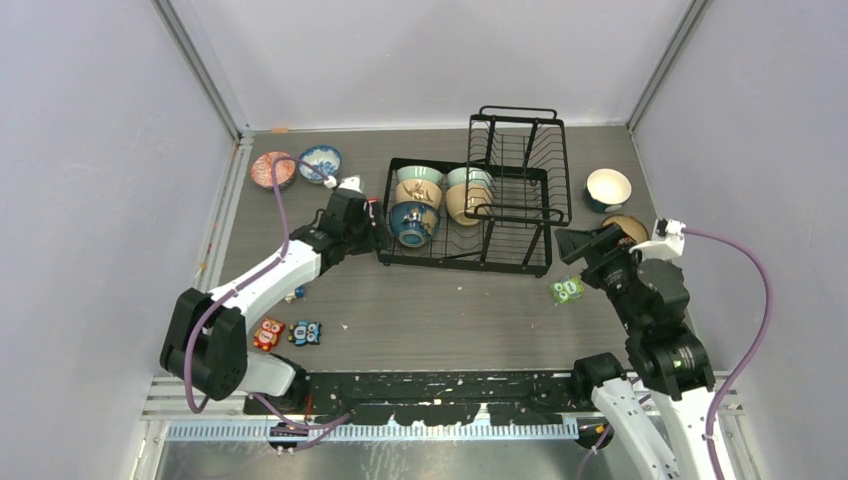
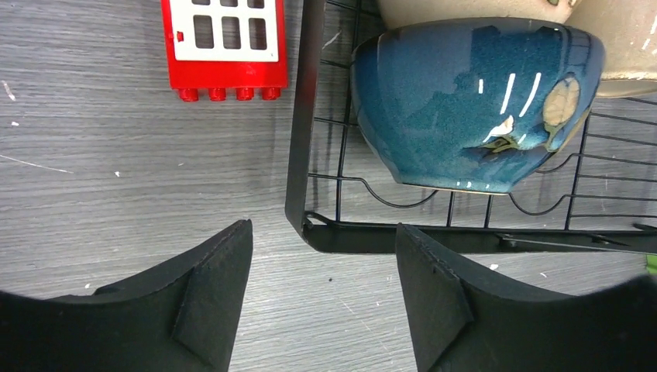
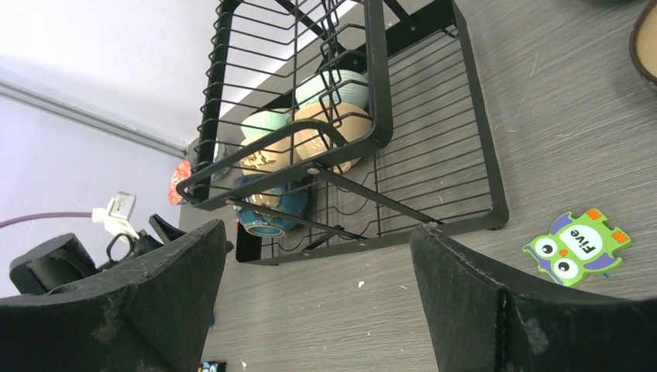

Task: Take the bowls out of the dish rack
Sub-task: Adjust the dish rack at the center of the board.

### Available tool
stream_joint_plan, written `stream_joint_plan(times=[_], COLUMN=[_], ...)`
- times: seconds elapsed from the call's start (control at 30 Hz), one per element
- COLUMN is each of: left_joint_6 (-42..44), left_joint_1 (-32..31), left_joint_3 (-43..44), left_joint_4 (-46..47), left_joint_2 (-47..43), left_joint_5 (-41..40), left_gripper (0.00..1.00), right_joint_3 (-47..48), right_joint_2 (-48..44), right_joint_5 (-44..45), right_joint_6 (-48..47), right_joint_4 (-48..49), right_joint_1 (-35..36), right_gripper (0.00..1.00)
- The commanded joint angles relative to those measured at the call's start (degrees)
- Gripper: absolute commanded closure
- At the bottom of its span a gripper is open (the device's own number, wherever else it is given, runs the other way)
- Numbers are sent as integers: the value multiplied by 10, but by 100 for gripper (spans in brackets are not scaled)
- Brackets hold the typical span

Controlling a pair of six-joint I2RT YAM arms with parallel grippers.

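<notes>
The black wire dish rack [image 1: 520, 215] stands at the table's middle back. Its flat tray holds several bowls on edge: a dark blue one [image 1: 413, 222], a tan one [image 1: 418, 194], pale green ones [image 1: 420, 174] and another tan one [image 1: 466, 203]. My left gripper [image 1: 374, 226] is open and empty at the rack's left edge, just short of the dark blue bowl [image 2: 476, 101]. My right gripper [image 1: 578, 243] is open and empty to the right of the rack [image 3: 434, 139]. Four bowls lie outside: red patterned [image 1: 272, 170], blue-and-white [image 1: 320, 163], cream [image 1: 608, 187] and brown [image 1: 627, 228].
A red block with white squares [image 2: 225, 46] lies left of the rack's edge. A green owl tile [image 1: 566, 290] lies near my right gripper, also in the right wrist view [image 3: 576, 244]. Owl tiles [image 1: 287, 332] lie at the front left. Walls close in the table.
</notes>
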Motion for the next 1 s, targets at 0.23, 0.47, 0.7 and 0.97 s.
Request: stream_joint_plan(times=[0.23, 0.47, 0.7, 0.97], left_joint_6=[-8, -32, -45, -50], left_joint_1=[10, 10, 8, -5], left_joint_3=[-14, -25, -46, -51], left_joint_4=[78, 102, 125, 144], left_joint_2=[21, 51, 77, 86], left_joint_5=[-25, -23, -14, -18], left_gripper=[43, 52, 59, 64], right_joint_3=[65, 98, 97, 96], right_joint_2=[93, 116, 116, 138], right_joint_5=[12, 26, 37, 56], right_joint_6=[38, 26, 43, 67], right_joint_4=[44, 19, 14, -2], right_joint_1=[15, 52, 55, 55], right_gripper=[8, 8, 7, 6])
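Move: The near left corner of the dish rack's lower tray lies almost straight below the left hand, its rim about 7 cm down. From this hand, the red block sits some 10 cm ahead and 3 cm left, about 8 cm down; the blue bowl is roughly 8 cm ahead, 6 cm right and 4 cm down. From the right hand, that corner is about 9 cm ahead, 38 cm left and 23 cm down; the tray's near right corner is some 5 cm left, equally far ahead and down. Lowering about 5 cm after a slight forward nudge, the left hand brings its closing fingers down astride the tray's left rail at the near corner; opening narrows from about 70 to 35 percent, and a grip can't be seen. The right hand stays high and wide open, going about 2.5 cm forward, then some 2 cm left and up. ##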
